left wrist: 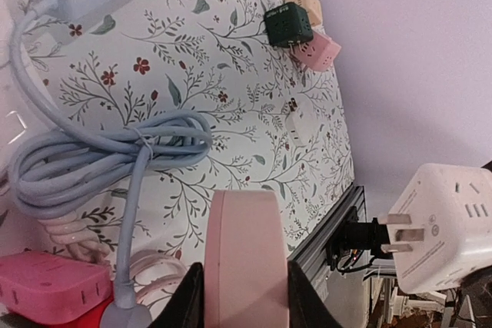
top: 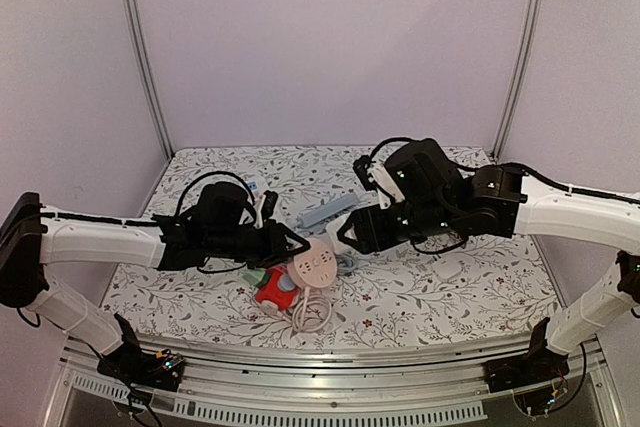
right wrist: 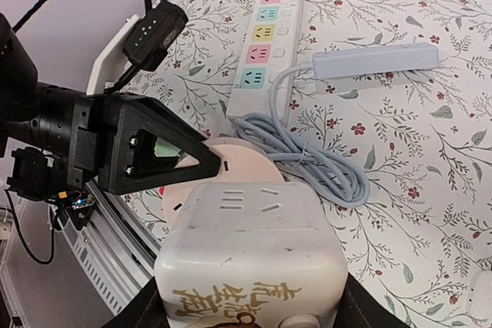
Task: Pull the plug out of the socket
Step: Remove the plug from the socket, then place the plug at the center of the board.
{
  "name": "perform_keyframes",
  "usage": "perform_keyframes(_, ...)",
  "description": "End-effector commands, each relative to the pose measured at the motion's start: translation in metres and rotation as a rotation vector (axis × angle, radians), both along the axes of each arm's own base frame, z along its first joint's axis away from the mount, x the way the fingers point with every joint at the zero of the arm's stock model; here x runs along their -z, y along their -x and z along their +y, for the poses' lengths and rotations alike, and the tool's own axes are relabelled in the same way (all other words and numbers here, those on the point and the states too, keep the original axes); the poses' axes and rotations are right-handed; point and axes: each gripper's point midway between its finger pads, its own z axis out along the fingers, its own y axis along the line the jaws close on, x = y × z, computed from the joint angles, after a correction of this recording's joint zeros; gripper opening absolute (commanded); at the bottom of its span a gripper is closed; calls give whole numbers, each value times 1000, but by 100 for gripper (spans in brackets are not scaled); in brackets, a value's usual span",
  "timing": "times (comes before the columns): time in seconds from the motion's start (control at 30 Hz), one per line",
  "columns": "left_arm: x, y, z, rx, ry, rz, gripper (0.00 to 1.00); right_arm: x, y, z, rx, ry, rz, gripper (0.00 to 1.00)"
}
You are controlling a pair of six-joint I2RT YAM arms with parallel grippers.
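My left gripper (left wrist: 244,286) is shut on a round pink socket (left wrist: 246,255), held edge-on between its black fingers. In the top view the socket (top: 314,266) sits at the left gripper's tip (top: 296,245). My right gripper (right wrist: 250,301) is shut on a white cube plug (right wrist: 254,251) with gold lettering. In the left wrist view the cube plug (left wrist: 450,228) hangs apart from the socket, its metal prongs (left wrist: 400,232) bare. In the top view the right gripper (top: 348,235) is just right of the socket.
A white power strip with coloured outlets (right wrist: 265,36) and a grey-blue strip (right wrist: 377,61) with a coiled cable (right wrist: 315,155) lie behind. A red socket (top: 275,292) and white cable loops lie near the front rail. Small cubes (left wrist: 292,24) sit far off.
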Motion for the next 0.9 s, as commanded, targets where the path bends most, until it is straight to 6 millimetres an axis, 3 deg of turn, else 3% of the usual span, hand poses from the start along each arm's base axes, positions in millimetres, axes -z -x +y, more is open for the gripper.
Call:
perform_keyframes(0.0,-6,-3,7,-19,17,-26,9,-12,-25,-38,116,9,-44,26)
perform_keyframes(0.27,-22,0,0,36,45,-70,9,50,-80,-150,414,19,126,26)
perform_keyframes(0.37,-26,0,0,42,52,-81,9,64,-93,-177,488,-9,177,26)
perform_keyframes(0.63,-35,1,5,29,58,-106,9,97,-117,-210,593,59,209,26)
perform_keyframes(0.87,-38,1,6,31,47,-120,10,110,-140,-214,634,91,197,28)
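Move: The right hand already holds the white plug clear of the socket; the clear table spot it is taken to lies about 14 cm ahead, 22 cm to its right and 19 cm below. The green plug stands some 10 cm beyond that spot, the pink plug about 7 cm right of the green one, and the white block roughly 9 cm nearer than the spot. From the left hand, which holds the round pink socket, the spot is about 15 cm ahead, 33 cm right and 11 cm below. With its grip kept on the white plug, the right hand swings away from the socket about 21 cm to the right and 12 cm forward, first a touch up and then sinking some 11 cm, towards the open table just short of the green and pink plugs, while the wrist turns about 35 degrees clockwise and tips further down. The sideways sweep is fast and nearly done by two thirds of the way, after which the hand mostly sinks and eases forward; the left hand keeps the pink socket pinched and only rises 2 or 3 cm. ##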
